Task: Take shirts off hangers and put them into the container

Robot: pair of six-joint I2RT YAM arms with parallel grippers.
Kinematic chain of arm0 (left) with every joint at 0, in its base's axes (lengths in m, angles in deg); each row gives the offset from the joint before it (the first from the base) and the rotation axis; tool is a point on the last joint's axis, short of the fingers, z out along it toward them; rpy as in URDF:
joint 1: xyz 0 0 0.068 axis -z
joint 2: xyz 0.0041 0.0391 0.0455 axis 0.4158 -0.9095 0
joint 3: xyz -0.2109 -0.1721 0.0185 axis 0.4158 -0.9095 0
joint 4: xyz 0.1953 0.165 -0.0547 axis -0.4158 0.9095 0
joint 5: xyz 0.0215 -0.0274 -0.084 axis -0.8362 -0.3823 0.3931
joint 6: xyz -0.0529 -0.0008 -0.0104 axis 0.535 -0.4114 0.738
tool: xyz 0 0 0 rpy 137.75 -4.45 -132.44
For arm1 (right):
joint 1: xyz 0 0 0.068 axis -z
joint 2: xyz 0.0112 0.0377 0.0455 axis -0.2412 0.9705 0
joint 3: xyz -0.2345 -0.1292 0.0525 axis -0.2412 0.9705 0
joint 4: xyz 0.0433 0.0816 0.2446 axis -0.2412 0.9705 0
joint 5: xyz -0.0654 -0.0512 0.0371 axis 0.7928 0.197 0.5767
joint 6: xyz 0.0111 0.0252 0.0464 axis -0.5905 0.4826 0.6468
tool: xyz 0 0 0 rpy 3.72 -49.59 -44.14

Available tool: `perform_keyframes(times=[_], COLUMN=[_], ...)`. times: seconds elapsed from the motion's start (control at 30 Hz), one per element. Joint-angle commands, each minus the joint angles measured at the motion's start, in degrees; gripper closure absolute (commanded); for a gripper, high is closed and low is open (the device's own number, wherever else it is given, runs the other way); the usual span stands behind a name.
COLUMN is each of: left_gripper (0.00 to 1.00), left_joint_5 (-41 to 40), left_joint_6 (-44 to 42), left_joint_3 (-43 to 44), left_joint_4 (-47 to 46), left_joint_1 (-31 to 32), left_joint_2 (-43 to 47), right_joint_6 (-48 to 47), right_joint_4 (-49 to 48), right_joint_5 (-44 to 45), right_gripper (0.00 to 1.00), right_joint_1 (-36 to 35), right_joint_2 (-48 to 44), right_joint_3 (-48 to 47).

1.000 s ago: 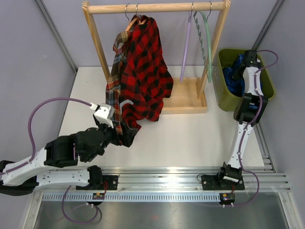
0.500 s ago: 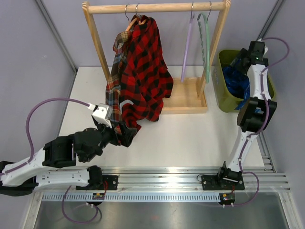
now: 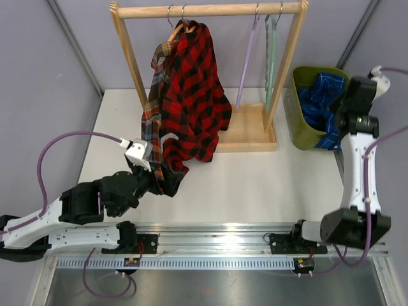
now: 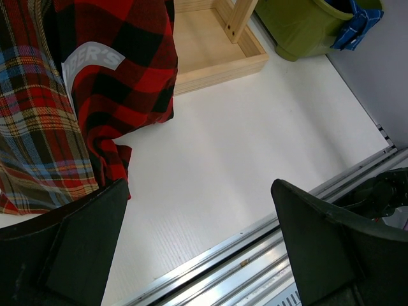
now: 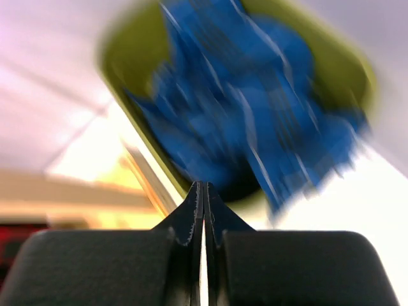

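A red-black plaid shirt [image 3: 191, 95] and a brown-tan plaid shirt [image 3: 153, 108] hang on wood-coloured hangers [image 3: 182, 25] at the left of the rail. A lilac hanger [image 3: 245, 64] and a pale green hanger [image 3: 271, 57] hang bare on the right. A blue checked shirt [image 3: 319, 102] lies in the olive container [image 3: 303, 137], one part draped over its near rim. My right gripper [image 3: 347, 111] hovers above the container's right side, shut on nothing [image 5: 204, 191]. By the shirts' hems, my left gripper [image 3: 164, 182] is wide open and empty [image 4: 199, 185], the red shirt [image 4: 121, 57] to its right.
The wooden rack's flat base [image 3: 252, 131] and uprights [image 3: 287, 57] stand between the hanging shirts and the container. White tabletop [image 3: 255, 178] spreads in front of the rack. A metal rail [image 3: 223, 239] runs along the near edge, and grey walls close both sides.
My right arm has risen out of the container and swung back to the right, leaving the blue shirt there; its jaws opened, then shut. The bare hangers swayed slightly. The left arm is still.
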Motion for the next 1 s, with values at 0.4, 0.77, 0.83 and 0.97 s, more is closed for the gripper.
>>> perform_keyframes(times=[0.4, 0.77, 0.83, 0.97], left_gripper=[0.01, 0.01, 0.01, 0.01], left_joint_5=[4.3, 4.1, 3.7, 3.3], left_joint_6=[-1.0, -0.3, -0.3, 0.3], left_joint_3=[-3.2, -9.3, -10.2, -11.6], left_joint_4=[-7.4, -9.2, -9.3, -9.2], left_joint_1=[-0.1, -0.1, -0.1, -0.1], left_joint_2=[1.7, 7.5, 8.6, 10.3], right_joint_6=[2.9, 6.9, 6.7, 6.1], right_joint_4=[5.5, 3.2, 1.3, -0.5], right_joint_5=[2.6, 3.0, 3.2, 3.8], right_gripper=[0.27, 0.27, 0.28, 0.28], right_joint_1=[-0.6, -0.6, -0.6, -0.6], right_joint_2=[-18.0, -14.4, -13.2, -9.2], right_joint_3=[27.3, 33.1, 33.2, 31.6])
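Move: The right hand, shut and empty, is above the near end of the container. The blue shirt's end hanging over the near rim lies about 4 cm ahead of it, 3 cm to its right and 20 cm lower. The container's middle is some 14 cm ahead, 4 cm right and 24 cm down; the rack's right foot is 6 cm ahead, 14 cm left and 32 cm below. From the left hand the shirt end lies roughly 29 cm ahead, 54 cm right and 17 cm down. Down in front of the container's near rim, towards the blue shirt's hanging end, goes the right hand: first a quick pull back of about 11 cm, sinking a little, then nearly straight down to some 18 cm lower in all. Its fingers open wide and tip down 20 degrees or so, with no contact seen. The left hand, still open, sinks a couple of centimetres. ##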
